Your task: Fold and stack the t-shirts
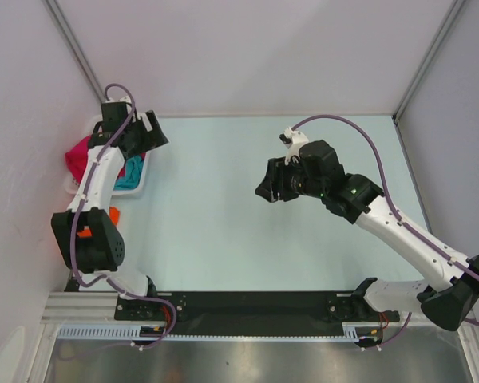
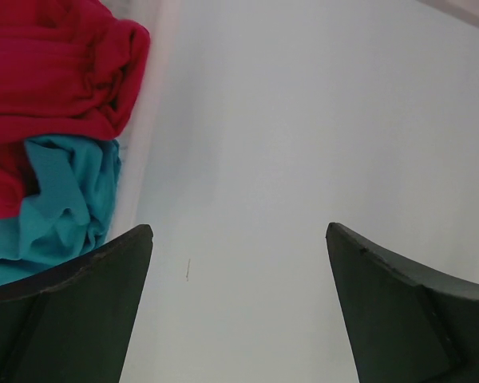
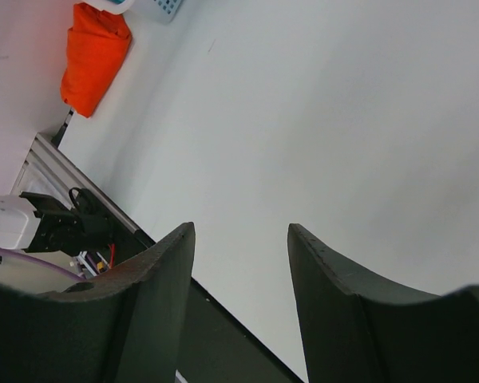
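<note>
A crumpled crimson-red t-shirt (image 2: pixel 56 72) and a teal t-shirt (image 2: pixel 64 199) lie bunched in the white basket (image 1: pixel 105 126) at the far left. In the top view the red t-shirt (image 1: pixel 80 155) and the teal t-shirt (image 1: pixel 131 174) show beside the left arm. A bright orange t-shirt (image 3: pixel 94 56) lies on the table near the basket; in the top view the orange t-shirt (image 1: pixel 112 215) is mostly hidden behind the left arm. My left gripper (image 1: pixel 158 134) (image 2: pixel 239 231) hangs open and empty just right of the basket. Above mid-table my right gripper (image 1: pixel 265 190) (image 3: pixel 241 227) is open and empty.
The pale table (image 1: pixel 215 215) is walled at the back and both sides. A black rail (image 1: pixel 239 307) with the arm bases runs along the near edge. The basket's white rim (image 2: pixel 148 112) borders the left gripper's view.
</note>
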You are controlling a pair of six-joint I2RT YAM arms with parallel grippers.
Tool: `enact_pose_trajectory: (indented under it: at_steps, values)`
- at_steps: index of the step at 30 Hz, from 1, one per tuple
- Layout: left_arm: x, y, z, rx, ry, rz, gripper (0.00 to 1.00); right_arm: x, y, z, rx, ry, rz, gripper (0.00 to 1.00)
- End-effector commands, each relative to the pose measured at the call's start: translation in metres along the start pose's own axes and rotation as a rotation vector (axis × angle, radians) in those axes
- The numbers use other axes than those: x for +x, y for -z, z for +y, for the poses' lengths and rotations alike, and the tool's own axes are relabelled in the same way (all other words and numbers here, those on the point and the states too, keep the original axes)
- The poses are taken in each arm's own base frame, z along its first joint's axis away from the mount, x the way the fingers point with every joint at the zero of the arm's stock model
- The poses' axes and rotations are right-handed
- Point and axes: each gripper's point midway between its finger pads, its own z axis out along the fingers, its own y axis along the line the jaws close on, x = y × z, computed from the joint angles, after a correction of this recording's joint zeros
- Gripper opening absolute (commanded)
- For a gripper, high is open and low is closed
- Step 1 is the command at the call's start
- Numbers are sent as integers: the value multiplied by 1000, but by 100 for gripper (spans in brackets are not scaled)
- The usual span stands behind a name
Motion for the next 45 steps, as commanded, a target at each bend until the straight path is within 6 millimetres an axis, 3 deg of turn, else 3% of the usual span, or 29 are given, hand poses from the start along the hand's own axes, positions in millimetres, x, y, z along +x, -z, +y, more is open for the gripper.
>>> enact_pose_trajectory:
  at_steps: [1,8,18,23,34,40,45]
  values:
    - [-32,17,20,-128,45,-137,96,-11,1,11,-42,29,-38,55]
    - [-25,11,74,-353,155,-149,96,-8,5,8,-28,35,-31,55]
    - [-44,20,117,-516,252,-235,97,-6,6,4,-14,44,-26,55]
    - [-41,23,147,-610,338,-234,97,-2,3,3,-10,47,-11,55]
    - [-16,1,182,-621,451,-145,96,4,-4,0,4,79,51,55]
    - [-7,-20,185,-594,496,-126,96,10,-12,-1,5,68,86,54]
    - [-15,-38,184,-558,515,-132,95,15,-17,0,4,60,107,54]
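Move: The red t-shirt lies bunched in the white basket, its middle some 14 cm to the left of the left hand, about 2 cm back and 13 cm below. The teal t-shirt in the same basket lies about 9 cm left and 7 cm back of the hand, and the orange t-shirt roughly 17 cm left and 24 cm back on the table. From the right hand, the red t-shirt is about 18 cm ahead, 47 cm left and 21 cm down. The open left hand swings about 17 cm to its left from above the basket's right side to over the red t-shirt, first nearly level and then sinking to some 8 cm below its starting height, while it turns about 45 degrees counter-clockwise. Its fingers stay wide open and end close over the red bunch, a touch not certain, while the part-open right hand, far off over the bare table, sinks about 4 cm late on. ##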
